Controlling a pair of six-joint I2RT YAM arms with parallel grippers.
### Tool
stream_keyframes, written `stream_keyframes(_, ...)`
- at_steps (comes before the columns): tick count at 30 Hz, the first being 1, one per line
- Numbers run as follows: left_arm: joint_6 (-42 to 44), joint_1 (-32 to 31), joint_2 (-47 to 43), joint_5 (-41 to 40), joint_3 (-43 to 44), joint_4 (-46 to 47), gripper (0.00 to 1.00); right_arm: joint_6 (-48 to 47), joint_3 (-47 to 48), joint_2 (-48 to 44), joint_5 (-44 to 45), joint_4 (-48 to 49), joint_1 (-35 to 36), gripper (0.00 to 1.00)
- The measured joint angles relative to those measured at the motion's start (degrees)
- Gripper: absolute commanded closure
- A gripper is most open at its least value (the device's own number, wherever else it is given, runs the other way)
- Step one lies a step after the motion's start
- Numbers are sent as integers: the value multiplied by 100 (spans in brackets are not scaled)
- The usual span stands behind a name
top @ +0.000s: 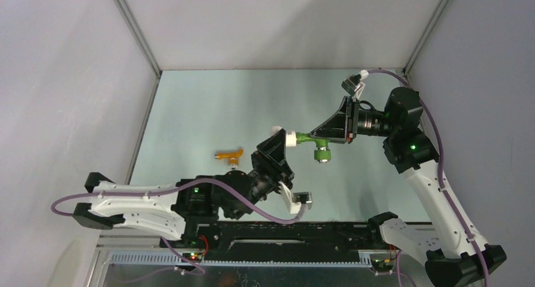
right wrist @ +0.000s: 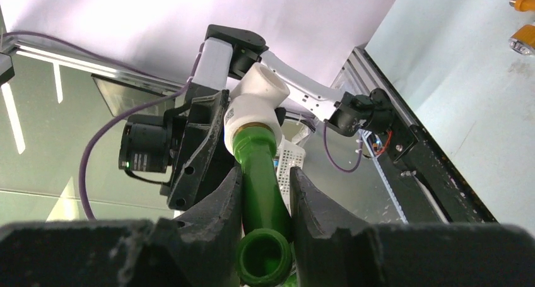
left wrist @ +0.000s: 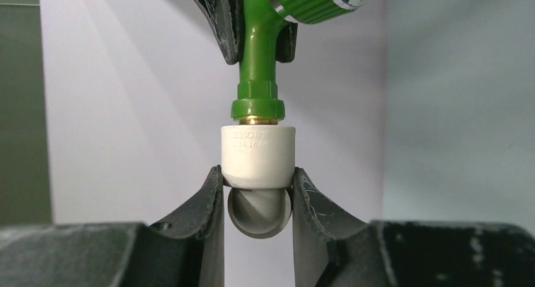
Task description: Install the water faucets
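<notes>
The green faucet [top: 313, 139] is held in the air over the table's middle, its knob [top: 322, 154] hanging down. My right gripper [top: 336, 134] is shut on its green spout [right wrist: 262, 180]. The faucet's threaded brass end sits in a white elbow fitting [top: 291, 137], on which my left gripper [top: 282, 142] is shut. In the left wrist view the fitting [left wrist: 258, 158] is pinched between both fingers of that gripper [left wrist: 258, 195], with the green faucet [left wrist: 258, 66] rising straight out of it. The orange faucet [top: 230, 154] lies on the table to the left, apart from both grippers.
Grey enclosure walls [top: 76, 79] stand at the left, back and right. A black rail [top: 284, 233] runs along the near edge between the arm bases. In the right wrist view a white perforated part [right wrist: 291, 158] shows behind the faucet and the orange faucet [right wrist: 522, 40] lies at top right.
</notes>
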Motion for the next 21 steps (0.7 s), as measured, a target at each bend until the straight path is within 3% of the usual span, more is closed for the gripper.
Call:
stream_keyframes(6,1071,-175,439,-1172,44,483,100,-35,0,59,33,46,22,100)
stream_keyframes(13,1775,-291,527,-1668,44,739,100,31,0,136,-57,214,92,100)
stream_keyframes(14,1808,-304,527,-1690,44,756,94,31,0,136,-68,229,96,100)
stream_keyframes(16,1860,-319,527,-1714,44,782,62,31,0,140,-92,262,101,100)
stream_keyframes(17,1873,-319,527,-1720,44,787,38,31,0,144,-101,269,101,100)
stream_keyframes(18,1873,-319,527,-1725,39,802,8,31,2,155,-109,273,101,100)
stream_keyframes(19,1917,-319,525,-1729,24,811,1,28,4,166,-120,282,101,100)
stream_keyframes(21,1937,-323,509,-1790,11,859,0,0,11,208,-46,164,87,100)
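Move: The green faucet is held with its middle some 7 cm to the left hand's right, about 1 cm back and level in height. The white fitting, already on the faucet's end, sits at the left fingertips, about 1 cm to that hand's right; the orange faucet lies on the table roughly 10 cm ahead, 17 cm left and 36 cm below. From the right hand, the white fitting is about 7 cm left and level, and the green faucet's middle about 1 cm back. The white fitting is still pinched by the left fingers as that wrist rolls and swings on by some 20 degrees, fingers tipping up and round counter-clockwise, the hand drifting about 2 cm up and left, slightly forward. The turning then dies out and the left fingers spring wide open, letting go of the fitting. The right hand keeps its grip on the green faucet, nearly still. ##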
